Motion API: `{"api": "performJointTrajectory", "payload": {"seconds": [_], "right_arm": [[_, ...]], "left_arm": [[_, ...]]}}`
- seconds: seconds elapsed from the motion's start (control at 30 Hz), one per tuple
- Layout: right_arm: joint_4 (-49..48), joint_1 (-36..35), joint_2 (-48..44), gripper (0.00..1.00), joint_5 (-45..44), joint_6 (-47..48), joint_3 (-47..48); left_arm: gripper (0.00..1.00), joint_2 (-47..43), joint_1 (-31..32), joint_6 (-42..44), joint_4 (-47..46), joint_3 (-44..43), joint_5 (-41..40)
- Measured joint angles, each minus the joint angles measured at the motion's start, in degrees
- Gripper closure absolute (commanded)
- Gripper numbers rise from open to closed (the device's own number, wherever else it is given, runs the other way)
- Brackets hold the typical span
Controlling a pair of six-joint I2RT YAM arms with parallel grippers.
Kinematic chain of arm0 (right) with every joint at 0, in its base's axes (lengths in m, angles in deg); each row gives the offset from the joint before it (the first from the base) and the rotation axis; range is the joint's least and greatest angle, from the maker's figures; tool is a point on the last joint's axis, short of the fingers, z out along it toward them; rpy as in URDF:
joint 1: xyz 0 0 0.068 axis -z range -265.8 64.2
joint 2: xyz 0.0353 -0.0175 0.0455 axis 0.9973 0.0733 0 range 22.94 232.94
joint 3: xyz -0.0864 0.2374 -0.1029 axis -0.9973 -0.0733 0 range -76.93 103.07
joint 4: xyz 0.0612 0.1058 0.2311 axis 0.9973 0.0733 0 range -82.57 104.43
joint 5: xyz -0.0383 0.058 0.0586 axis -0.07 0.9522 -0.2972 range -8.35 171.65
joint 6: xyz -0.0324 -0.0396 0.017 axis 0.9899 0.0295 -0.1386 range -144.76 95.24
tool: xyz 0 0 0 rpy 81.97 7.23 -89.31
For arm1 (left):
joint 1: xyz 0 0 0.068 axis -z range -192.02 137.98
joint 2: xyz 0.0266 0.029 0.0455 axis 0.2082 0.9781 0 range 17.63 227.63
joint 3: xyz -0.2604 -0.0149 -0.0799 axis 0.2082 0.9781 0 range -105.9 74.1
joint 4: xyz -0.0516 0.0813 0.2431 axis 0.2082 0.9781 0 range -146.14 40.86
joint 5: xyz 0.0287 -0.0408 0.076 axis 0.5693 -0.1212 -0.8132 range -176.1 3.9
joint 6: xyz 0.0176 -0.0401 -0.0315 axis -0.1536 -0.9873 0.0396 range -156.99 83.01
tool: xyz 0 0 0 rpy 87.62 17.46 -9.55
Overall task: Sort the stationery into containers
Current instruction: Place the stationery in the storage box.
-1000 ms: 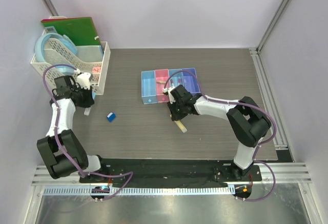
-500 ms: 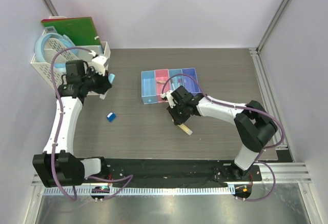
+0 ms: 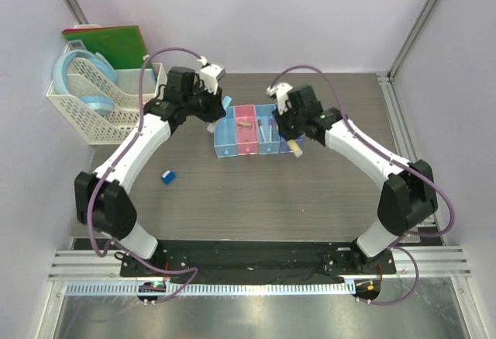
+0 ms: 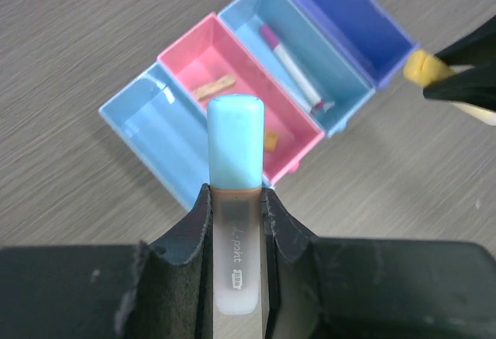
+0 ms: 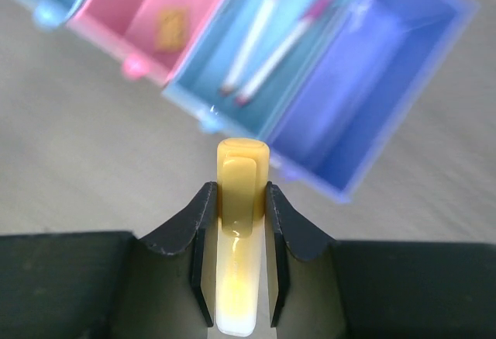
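Note:
The containers (image 3: pixel 232 151) are a joined row of four bins: blue, pink, light blue and purple. My left gripper (image 3: pixel 220 111) hangs at the blue bin's (image 4: pixel 155 126) far left corner. It is shut on a frosted marker with a light-blue cap (image 4: pixel 235 160). My right gripper (image 3: pixel 294 139) is over the near end of the purple bin (image 5: pixel 372 83), shut on the yellow marker (image 5: pixel 242 199). Two thin white pens (image 5: pixel 267 29) lie in the light blue bin. Tan erasers (image 4: pixel 215 88) lie in the pink bin. A small blue cube (image 3: pixel 167 176) rests on the table at the left.
A white lattice basket (image 3: pixel 74 108) with a green book (image 3: pixel 108 44) and pale blue rings (image 3: pixel 77 75) stands at the far left. Metal frame rails (image 3: pixel 407 153) run along the table's right edge.
The left arm swung from the basket to the blue bin with its marker. The right arm lifted the yellow marker off the table and carried it back to the purple bin.

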Motion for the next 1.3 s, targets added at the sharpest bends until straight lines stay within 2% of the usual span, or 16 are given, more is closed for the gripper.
{"api": "performJointTrajectory", "payload": {"seconds": [0.27,0.53,0.73,0.8,0.87,0.97,1.1,1.3], "right_arm": [[-3.45,9.77,9.62,0.99,-0.24,-0.15,10.84],[-4.00,9.27,22.32,0.99,0.66,-0.52,17.66],[-3.93,9.09,25.97,0.98,0.63,-0.85,21.84],[-4.17,9.33,26.45,0.75,0.63,-0.92,23.23],[-4.46,9.53,26.53,0.58,0.61,-0.94,23.91],[-4.70,9.77,26.53,0.43,0.55,-1.14,24.00],[-4.59,10.27,26.51,0.38,0.37,-1.07,24.00],[-4.11,11.21,25.77,0.36,-0.87,-1.22,23.96]], "left_arm": [[1.00,8.48,2.89,-7.80,-5.68,-4.98,-2.27],[1.00,9.01,9.77,-8.55,-6.25,-5.09,-6.01],[1.00,9.81,11.21,-8.46,-6.21,-5.38,-6.97],[1.00,9.84,11.21,-8.39,-6.23,-5.38,-7.08],[1.00,9.86,11.21,-8.37,-6.23,-5.38,-7.19],[1.00,9.86,11.37,-8.35,-6.23,-5.40,-7.32],[1.00,10.23,11.72,-8.35,-6.23,-6.03,-7.43],[1.00,12.04,12.48,-8.41,-6.14,-8.31,-9.01]]}}
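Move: My right hand, gripping the yellow highlighter, has the purple compartment of the storage box about 12 cm ahead, 2 cm to its right and 13 cm below. The blue compartment with two markers is about 6 cm left of the purple one, the pink one about 12 cm left, both level with it. From my left hand, holding the blue-capped highlighter, the purple compartment lies some 7 cm ahead, 20 cm right and 20 cm below. I carry the yellow highlighter forward about 15 cm with my right hand, over a slight rise and then down into the purple compartment, turning some 10 degrees clockwise. There I open my fingers and let go of it, then ease a little right. Meanwhile my left hand keeps its grip on the blue-capped highlighter and shifts right about 10 cm across the box towards that compartment, nearly level, pausing short of it. ##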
